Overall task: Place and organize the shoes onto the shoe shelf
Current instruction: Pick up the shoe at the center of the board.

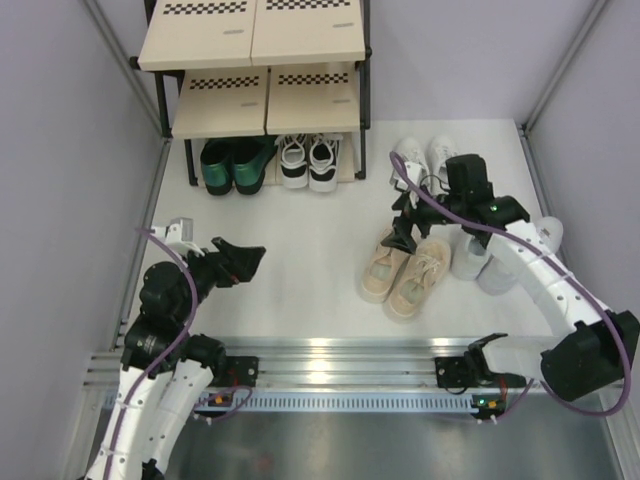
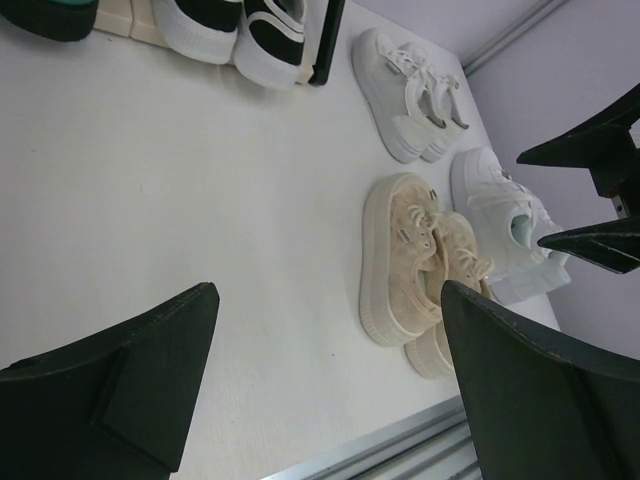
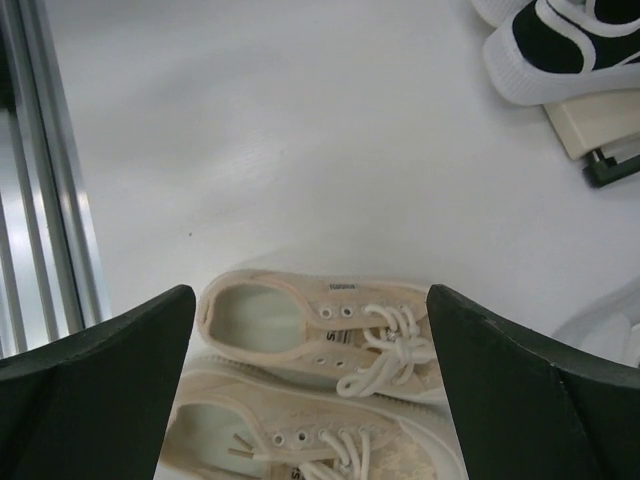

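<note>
The shoe shelf (image 1: 255, 60) stands at the back. On its bottom board sit the dark green shoes (image 1: 232, 165) and the black-and-white sneakers (image 1: 308, 160). The beige sneakers (image 1: 405, 272) lie side by side on the floor at centre right. My right gripper (image 1: 405, 235) hangs open well above them, and in the right wrist view its jaws (image 3: 310, 292) straddle the beige pair (image 3: 320, 330) without touching. Small white sneakers (image 1: 420, 155) lie behind it. The larger white sneakers (image 1: 480, 262) are partly hidden by the right arm. My left gripper (image 1: 245, 262) is open and empty at the left.
Grey walls close in both sides. A metal rail (image 1: 340, 355) runs along the near edge by the arm bases. The left wrist view shows the beige pair (image 2: 410, 265), both white pairs (image 2: 405, 90) and the right gripper's fingers (image 2: 590, 240).
</note>
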`<move>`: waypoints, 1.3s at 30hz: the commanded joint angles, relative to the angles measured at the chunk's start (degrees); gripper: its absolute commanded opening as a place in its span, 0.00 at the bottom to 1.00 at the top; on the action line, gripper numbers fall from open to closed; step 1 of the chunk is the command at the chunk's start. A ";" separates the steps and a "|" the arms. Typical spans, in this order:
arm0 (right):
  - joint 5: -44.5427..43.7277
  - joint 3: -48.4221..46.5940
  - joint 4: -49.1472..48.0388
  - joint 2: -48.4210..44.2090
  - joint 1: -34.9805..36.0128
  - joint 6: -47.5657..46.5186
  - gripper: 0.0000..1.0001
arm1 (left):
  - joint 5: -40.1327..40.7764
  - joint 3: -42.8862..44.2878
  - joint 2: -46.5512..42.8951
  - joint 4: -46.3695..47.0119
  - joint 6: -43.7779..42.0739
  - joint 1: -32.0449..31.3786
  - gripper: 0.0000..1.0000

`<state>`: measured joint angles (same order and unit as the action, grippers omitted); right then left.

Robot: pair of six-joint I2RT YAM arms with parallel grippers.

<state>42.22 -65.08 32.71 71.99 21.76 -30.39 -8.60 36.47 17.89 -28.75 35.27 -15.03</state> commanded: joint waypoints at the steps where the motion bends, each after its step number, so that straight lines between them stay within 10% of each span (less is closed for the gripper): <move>1: 3.58 2.40 4.12 -4.92 -1.28 -4.06 0.99 | -5.19 -0.87 1.00 0.19 5.33 0.09 0.98; 20: 10.52 12.26 2.10 -10.11 -13.67 -4.68 0.99 | -10.39 -4.74 12.86 4.66 8.94 -2.63 0.94; 30: 8.41 13.40 1.66 -12.22 -15.86 -4.32 0.99 | 7.99 -3.51 30.96 23.11 9.39 -29.76 0.94; 39: 8.41 13.58 2.45 -12.92 -17.98 -4.50 0.99 | 16.15 9.12 57.15 35.60 3.67 -40.61 0.94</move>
<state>49.25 -51.37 36.07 60.42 4.64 -33.67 2.92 39.46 71.00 -2.02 42.22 -53.67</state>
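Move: The left beige shoe, at the centre of the board, lies about 29 cm to the right of the left hand, 3 cm farther out and 21 cm below. Its partner, the right beige shoe, is roughly 7 cm to the right of it and 4 cm nearer the bases; the white sneakers stand some 21 cm beyond it and 10 cm to its right. From the right hand the left beige shoe is about 6 cm back, straight below by 19 cm. The left beige shoe's heel is what the left hand goes for: first sinking, then swinging right faster and faster, some 20 cm across and 13 cm down, with its fingers tipping down about 20 degrees and turning clockwise, still wide open. The right hand clears the way, shifting about 8 cm to the right and slightly down over the right beige shoe, also still open. ##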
